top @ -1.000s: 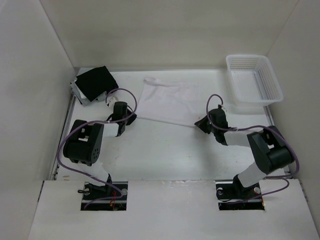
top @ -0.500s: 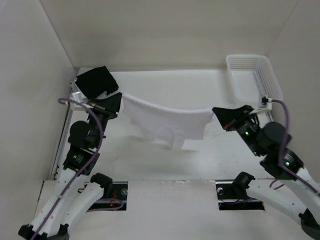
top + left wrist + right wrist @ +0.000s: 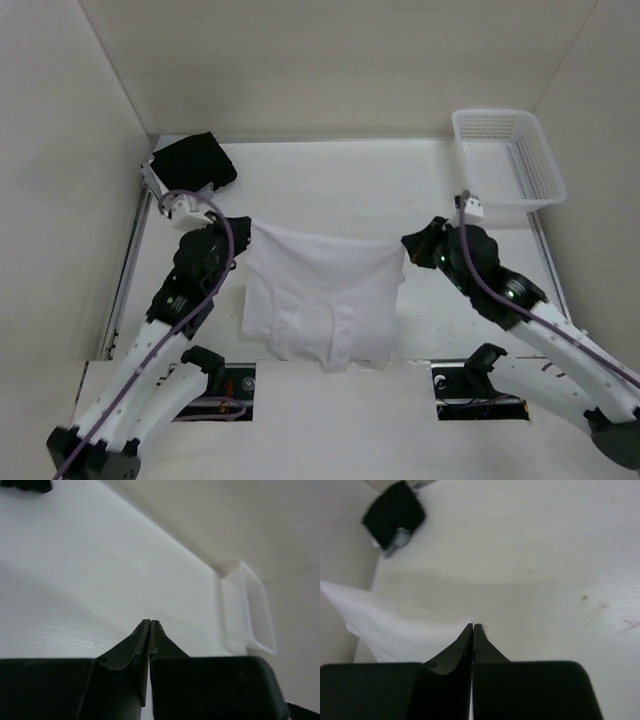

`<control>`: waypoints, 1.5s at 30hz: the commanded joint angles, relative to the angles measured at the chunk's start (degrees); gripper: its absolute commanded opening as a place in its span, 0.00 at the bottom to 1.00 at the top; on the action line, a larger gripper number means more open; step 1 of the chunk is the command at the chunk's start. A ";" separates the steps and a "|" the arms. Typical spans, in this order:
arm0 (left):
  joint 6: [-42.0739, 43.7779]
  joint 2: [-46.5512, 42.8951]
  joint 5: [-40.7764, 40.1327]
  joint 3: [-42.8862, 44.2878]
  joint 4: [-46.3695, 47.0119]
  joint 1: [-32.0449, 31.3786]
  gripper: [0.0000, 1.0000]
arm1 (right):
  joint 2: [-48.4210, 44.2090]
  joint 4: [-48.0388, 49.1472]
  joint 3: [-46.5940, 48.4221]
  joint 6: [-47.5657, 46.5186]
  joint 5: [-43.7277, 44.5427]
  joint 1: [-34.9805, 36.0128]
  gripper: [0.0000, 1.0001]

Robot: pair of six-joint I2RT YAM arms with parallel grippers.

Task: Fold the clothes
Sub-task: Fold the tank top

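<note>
The clothes (image 3: pixel 320 290), a white garment with a stitched front panel, hang spread out between my two grippers, bottom hem on top. My left gripper (image 3: pixel 240 232) is shut on the upper left corner and my right gripper (image 3: pixel 408 250) on the upper right corner. In the right wrist view the white fabric (image 3: pixel 395 625) runs from the left up to the shut fingertips of the right gripper (image 3: pixel 472 626). In the left wrist view the left gripper (image 3: pixel 150 622) has its jaws pressed together, and the cloth is hardly visible there.
A folded black cloth (image 3: pixel 195 160) lies at the back left corner, seen also by the right wrist (image 3: pixel 394 514). A white mesh basket (image 3: pixel 510 160) stands at the back right, visible from the left wrist (image 3: pixel 247 610). White walls enclose the table.
Both arms have lifted the garment off the table and drawn it toward the near edge. It went from lying flat to hanging open between the grippers.
</note>
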 commanded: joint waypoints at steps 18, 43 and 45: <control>-3.97 44.46 11.54 4.01 30.84 14.95 0.00 | 43.55 26.95 8.98 -1.07 -26.10 -26.68 0.00; -10.30 -16.99 11.81 -31.35 -2.80 10.29 0.01 | 8.80 16.41 -29.29 16.06 -10.44 -3.39 0.00; -11.36 -19.02 10.93 -32.06 -5.96 11.08 0.05 | 9.07 15.89 -30.08 17.29 -9.48 -2.68 0.03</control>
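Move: Both hands already pinch the tank top's raised edge by its ends. The patch of table for laying it centres 2 cm ahead of the left hand, 17 cm to its right and 26 cm below; from the right hand, 6 cm ahead, 18 cm left, 25 cm below. The straps trail about 15 cm back and 16 cm right of the left hand, 23 cm lower; the dark clothes pile is some 33 cm ahead of that hand, 19 cm left. Both hands swing the still-pinched tank top about 20 cm forward and down, then draw it back over 20 cm. ##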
